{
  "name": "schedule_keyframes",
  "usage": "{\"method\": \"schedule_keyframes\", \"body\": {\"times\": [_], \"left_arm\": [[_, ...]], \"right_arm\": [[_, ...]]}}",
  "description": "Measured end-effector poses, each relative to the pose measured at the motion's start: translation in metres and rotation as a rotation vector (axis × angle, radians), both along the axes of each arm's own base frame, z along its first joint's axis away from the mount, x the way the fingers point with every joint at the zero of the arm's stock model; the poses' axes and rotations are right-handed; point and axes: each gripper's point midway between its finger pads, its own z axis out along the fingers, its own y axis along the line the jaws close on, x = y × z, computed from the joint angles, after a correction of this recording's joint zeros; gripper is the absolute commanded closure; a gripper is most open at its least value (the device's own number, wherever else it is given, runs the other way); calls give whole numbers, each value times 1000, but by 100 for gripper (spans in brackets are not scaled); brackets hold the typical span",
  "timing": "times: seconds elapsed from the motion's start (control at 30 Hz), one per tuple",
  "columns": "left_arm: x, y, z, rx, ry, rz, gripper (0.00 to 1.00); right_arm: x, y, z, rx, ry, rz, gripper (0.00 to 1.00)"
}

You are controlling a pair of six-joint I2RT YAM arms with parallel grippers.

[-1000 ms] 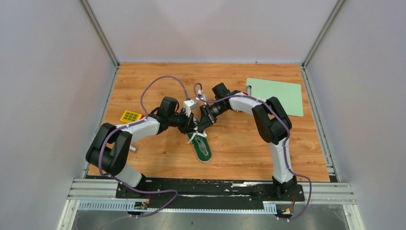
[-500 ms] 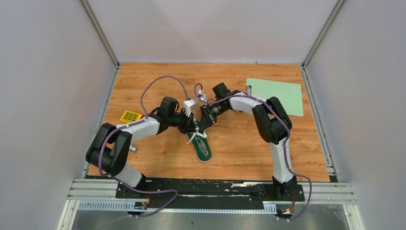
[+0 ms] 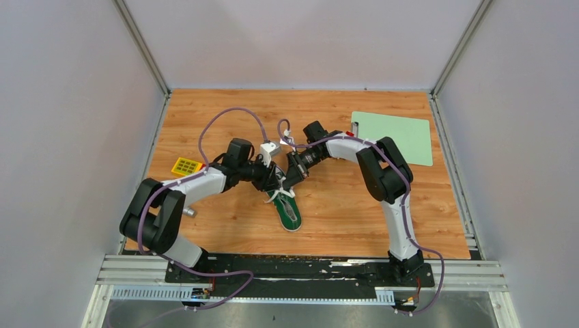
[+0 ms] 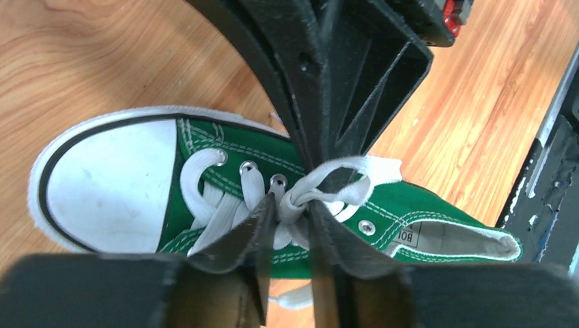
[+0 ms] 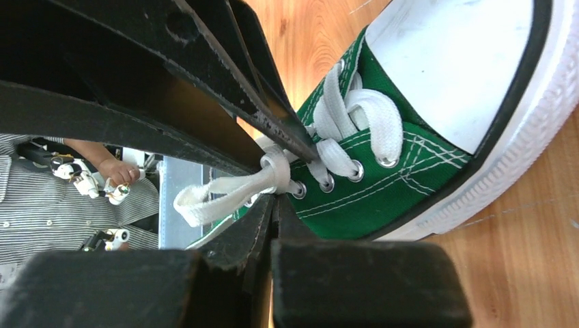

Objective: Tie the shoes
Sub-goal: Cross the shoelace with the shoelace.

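The shoe (image 3: 290, 213) is a small green sneaker with a white toe cap (image 4: 109, 184), lying mid-table with its toe away from the arm bases. Both grippers meet over its white laces (image 4: 218, 205). My left gripper (image 4: 293, 201) stands slightly open, and the lace knot (image 4: 304, 198) sits between its fingertips. My right gripper (image 5: 276, 198) is shut on the lace right at the knot. A lace loop (image 5: 218, 195) sticks out beside its tips. In the left wrist view the right gripper (image 4: 319, 164) comes down from above onto a loop (image 4: 348, 188).
A yellow gridded block (image 3: 185, 165) lies left of the left arm. A pale green mat (image 3: 394, 137) covers the far right of the table. A small metal piece (image 3: 191, 212) sits by the left elbow. A person in a striped shirt (image 5: 41, 198) is beyond the table.
My left gripper has opened from shut, its fingers now apart around the knot. My right gripper has closed onto the lace. Both arms have shifted slightly.
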Motion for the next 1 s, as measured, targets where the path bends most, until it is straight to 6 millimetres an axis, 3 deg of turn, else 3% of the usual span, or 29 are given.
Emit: {"method": "schedule_keyframes", "body": {"times": [0.17, 0.4, 0.7, 0.93, 1.0], "left_arm": [[-4, 9, 9, 33, -16, 1, 49], [-15, 23, 18, 94, -15, -45, 43], [-12, 21, 31, 88, -20, -65, 44], [-7, 23, 20, 120, 21, -63, 47], [-4, 23, 15, 134, 47, -63, 54]], "right_arm": [[0, 0, 2, 3, 16, -2, 100], [4, -4, 2, -6, 28, -22, 100], [6, -4, 2, -14, 37, -33, 100], [7, -4, 1, -17, 41, -41, 94], [8, -4, 1, -20, 43, -43, 91]]}}
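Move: The left hand, its fingers already slightly open, is right at the shoelace crossing, which lies about 1 cm to its right, 1 cm back and 1 cm below. From there the white toe cap is about 8 cm ahead and 1 cm left, the shoe opening some 7 cm back and 3 cm right. A loose lace strand hangs roughly 3 cm back and 2 cm left. The right hand, shut at the laces, has the crossing about 1 cm to its left. Letting the lace go, the left fingers spread to about half open as the hand backs off the crossing, some 2.5 cm left and 3 cm up, drifting back slightly. It then stays out to the left, sinks about 1.5 cm and eases forward again, fingers open towards the hanging strand. The right hand keeps its closed fingers on the lace beside the crossing, nearly still. ##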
